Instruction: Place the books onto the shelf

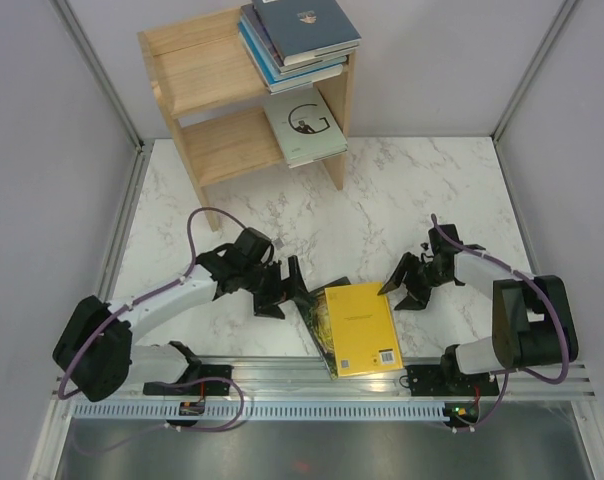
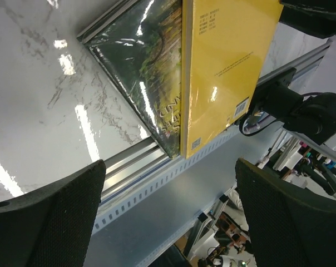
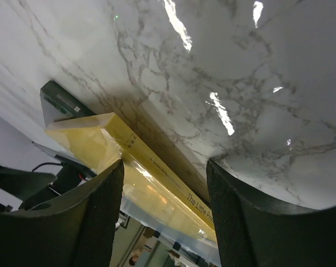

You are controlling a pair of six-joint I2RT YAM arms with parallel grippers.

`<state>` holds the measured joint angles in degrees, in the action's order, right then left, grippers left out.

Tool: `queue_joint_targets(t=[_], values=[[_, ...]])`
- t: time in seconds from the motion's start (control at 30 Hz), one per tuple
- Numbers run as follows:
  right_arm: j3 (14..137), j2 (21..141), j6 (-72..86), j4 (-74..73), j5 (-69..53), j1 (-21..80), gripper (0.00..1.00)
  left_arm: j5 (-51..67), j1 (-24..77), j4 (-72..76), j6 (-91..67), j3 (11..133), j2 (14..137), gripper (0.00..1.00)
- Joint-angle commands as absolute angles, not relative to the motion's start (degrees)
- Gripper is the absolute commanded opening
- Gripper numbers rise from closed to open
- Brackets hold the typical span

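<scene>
A bright yellow book [image 1: 362, 328] lies on a black book with a gold design [image 1: 319, 316] at the table's front edge. My left gripper [image 1: 290, 290] hovers open just left of this pair, with nothing between its fingers [image 2: 45, 217]. My right gripper [image 1: 402, 292] stands open at the yellow book's far right corner. In the right wrist view the yellow book's spine edge [image 3: 151, 167] runs between the fingers [image 3: 251, 217] without being clamped. The wooden shelf [image 1: 197, 75] stands at the back, with a stack of books [image 1: 297, 40] on its top tier and a pale "G" book [image 1: 304, 125] on the lower tier.
The aluminium rail [image 1: 282, 375] carrying the arm bases runs along the front edge right in front of the two books. Grey walls close in the left, back and right sides. The shelf's left half [image 1: 187, 70] holds no books.
</scene>
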<state>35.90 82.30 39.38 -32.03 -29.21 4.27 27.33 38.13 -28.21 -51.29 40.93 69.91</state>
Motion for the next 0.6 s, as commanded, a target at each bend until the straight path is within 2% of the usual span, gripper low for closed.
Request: queue_joint_targets(t=[0.0, 0.33, 0.57], values=[[34.72, 80.77, 35.42, -27.69, -35.24, 4.31, 0.65, 31.63, 40.33, -19.71, -49.31, 44.64, 75.57, 0.99], [26.04, 79.28, 35.50, -22.51, -39.11, 4.39, 0.66, 35.86, 45.52, -8.97, -53.26, 47.10, 91.56, 0.96], [18.11, 78.32, 41.13, -9.07, -45.52, 4.39, 0.63, 38.32, 46.32, -7.30, -53.88, 51.06, 98.26, 0.95]])
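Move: The yellow book lies about 17 cm to the right of my left hand, some 9 cm back towards me and roughly 8 cm below it. The dark green book beneath it has its middle about 12 cm right and 8 cm back of that hand. From my right hand, already low at its right edge, the yellow book's middle is some 7 cm left and 7 cm back, at about the same height. The dark book is 12 cm left and 7 cm back of that hand. I sweep my left hand about 8 cm to the right and sink it some 4 cm, its fingers wide open and turning a little clockwise, to the two books' far left corner. Meanwhile my right hand slides low about 4 cm back and as much left along the yellow book's right edge, nudging it left; it rolls nearly 20 degrees so its fingers lie flatter towards the books, still partly open. ##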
